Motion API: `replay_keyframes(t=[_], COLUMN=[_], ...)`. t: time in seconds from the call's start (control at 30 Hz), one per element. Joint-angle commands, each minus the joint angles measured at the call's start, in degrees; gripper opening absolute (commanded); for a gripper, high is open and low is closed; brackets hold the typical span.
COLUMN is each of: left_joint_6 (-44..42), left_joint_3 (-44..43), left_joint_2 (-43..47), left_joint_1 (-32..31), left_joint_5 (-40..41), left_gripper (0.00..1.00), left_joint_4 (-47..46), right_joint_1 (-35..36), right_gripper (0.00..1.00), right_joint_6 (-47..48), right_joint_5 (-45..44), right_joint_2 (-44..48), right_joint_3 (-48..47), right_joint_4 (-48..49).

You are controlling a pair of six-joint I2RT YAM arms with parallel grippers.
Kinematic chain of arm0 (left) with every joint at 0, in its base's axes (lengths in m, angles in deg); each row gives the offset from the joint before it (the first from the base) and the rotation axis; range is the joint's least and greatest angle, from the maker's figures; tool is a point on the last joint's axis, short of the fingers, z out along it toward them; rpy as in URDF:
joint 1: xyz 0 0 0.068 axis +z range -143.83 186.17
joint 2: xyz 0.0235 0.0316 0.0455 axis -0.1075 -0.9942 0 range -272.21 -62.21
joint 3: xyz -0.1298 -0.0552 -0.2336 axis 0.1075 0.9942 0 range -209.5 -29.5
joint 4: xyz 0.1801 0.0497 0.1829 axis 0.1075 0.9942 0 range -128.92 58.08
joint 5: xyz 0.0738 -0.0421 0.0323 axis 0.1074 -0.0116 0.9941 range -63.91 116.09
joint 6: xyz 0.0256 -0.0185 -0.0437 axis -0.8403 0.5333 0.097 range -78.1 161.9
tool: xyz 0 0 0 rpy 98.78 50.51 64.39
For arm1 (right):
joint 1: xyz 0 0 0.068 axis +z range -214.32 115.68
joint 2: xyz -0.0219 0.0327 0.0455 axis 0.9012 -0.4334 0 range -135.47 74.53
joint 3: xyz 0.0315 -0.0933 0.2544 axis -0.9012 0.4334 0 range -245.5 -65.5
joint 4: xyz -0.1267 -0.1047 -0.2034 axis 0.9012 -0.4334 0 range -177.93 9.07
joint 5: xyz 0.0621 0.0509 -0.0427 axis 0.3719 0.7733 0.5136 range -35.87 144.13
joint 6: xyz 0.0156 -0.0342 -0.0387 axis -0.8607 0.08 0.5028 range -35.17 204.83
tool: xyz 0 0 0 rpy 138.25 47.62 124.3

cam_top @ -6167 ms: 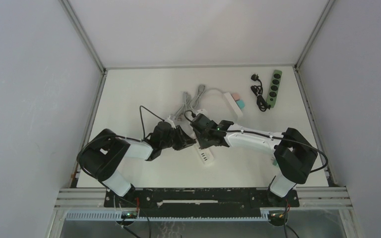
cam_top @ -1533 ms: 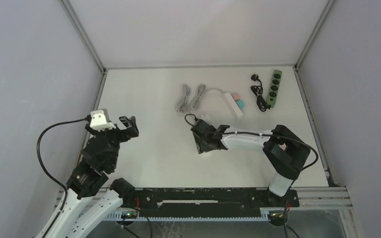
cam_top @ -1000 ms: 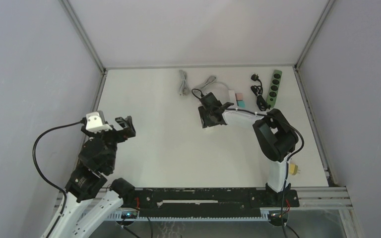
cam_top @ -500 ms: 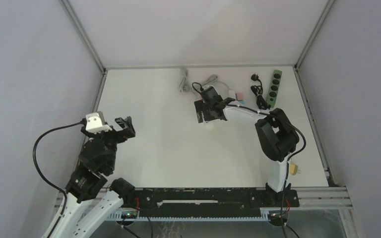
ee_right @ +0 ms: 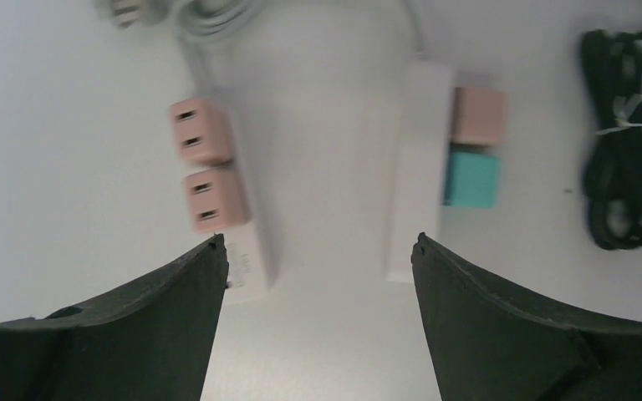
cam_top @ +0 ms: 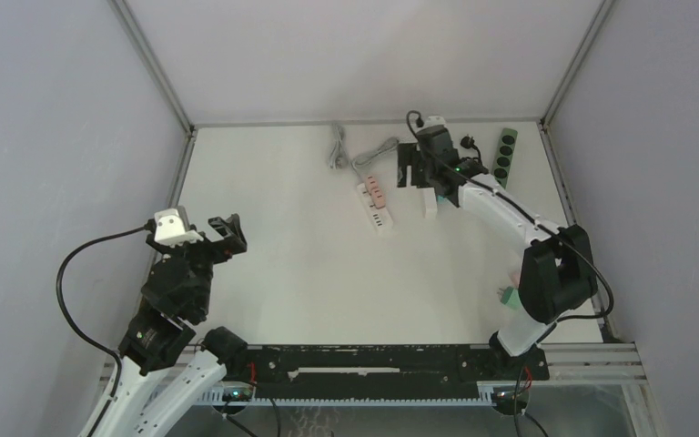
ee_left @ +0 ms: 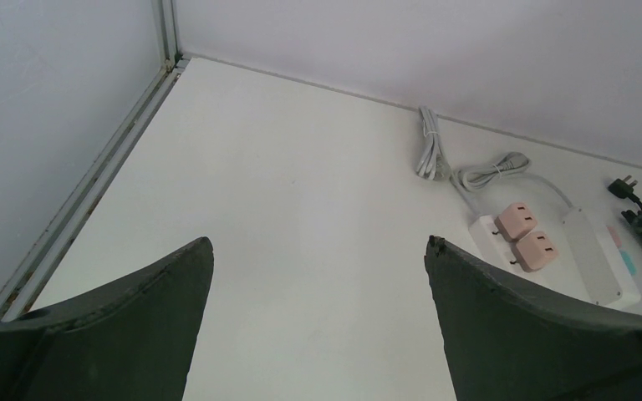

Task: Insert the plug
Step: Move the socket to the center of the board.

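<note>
A white power strip (cam_top: 375, 202) lies at the back middle of the table with two pink plugs (cam_top: 373, 188) seated in its top. In the right wrist view the pink plugs (ee_right: 205, 165) sit side by side on that strip (ee_right: 252, 251). My right gripper (cam_top: 416, 176) hovers just right of it, above a second white strip (cam_top: 430, 200); it (ee_right: 318, 242) is open with nothing between its fingers. My left gripper (cam_top: 226, 232) is raised at the left side, far from the strips, and it (ee_left: 319, 242) is open and empty too.
The second white strip (ee_right: 418, 167) carries a pink adapter (ee_right: 478, 115) and a teal adapter (ee_right: 471, 177). A coiled black cable (ee_right: 627, 167) and a green power strip (cam_top: 506, 155) lie at the back right. Grey cable bundles (cam_top: 350, 153) lie at the back middle.
My right gripper has opened, let go of the strip with the pink plugs, and moved up and to the back right. The left arm has moved up and to the left, and its gripper has opened.
</note>
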Motion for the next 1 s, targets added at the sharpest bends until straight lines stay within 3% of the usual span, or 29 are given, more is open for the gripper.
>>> replay_keyframes(t=[0.0,0.4,0.83,0.97], left_joint_6=[-1.28,-1.41,-1.84,-1.92], left_joint_3=[0.78,0.69,0.73,0.78], left_joint_2=[0.39,-0.26,-2.13,-2.52], left_joint_1=[0.51,0.57,0.76,0.96], left_joint_5=[-0.4,-0.62,-0.75,-1.1], left_gripper=[1.0,1.0,1.0,1.0], left_joint_4=[-1.7,-1.73,-1.94,-2.1], right_joint_1=[-6.73,-27.4,-34.13,-35.12], right_gripper=[0.87,0.87,0.87,0.82], right_joint_6=[0.42,-2.1,-3.42,-3.91], right_joint_5=[-3.33,-1.44,2.71,3.52], right_joint_2=[1.53,-2.49,-15.64,-19.96], right_joint_3=[0.5,0.26,-6.84,-10.62], right_joint_4=[-1.17,3.17,4.78,3.28])
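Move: The green socket strip lies about 30 cm to the right hand's right, its middle some 16 cm ahead and 15 cm below. The black cable coil is about 8 cm nearer the hand than the strip's middle and 7 cm farther back. The white strip stands about 6 cm right of the hand and 6 cm ahead. From the idle left hand the green strip is roughly 80 cm right, 35 cm ahead and 29 cm lower. The right hand heads for the near end of the green strip, touching nothing yet. It sweeps about 25 cm right, nearly level at first and easing forward all the way, then sinks some 9 cm. The wrist swings about 35 degrees clockwise and, late on, tips about 10 degrees further down; the fingers stay wide open. ##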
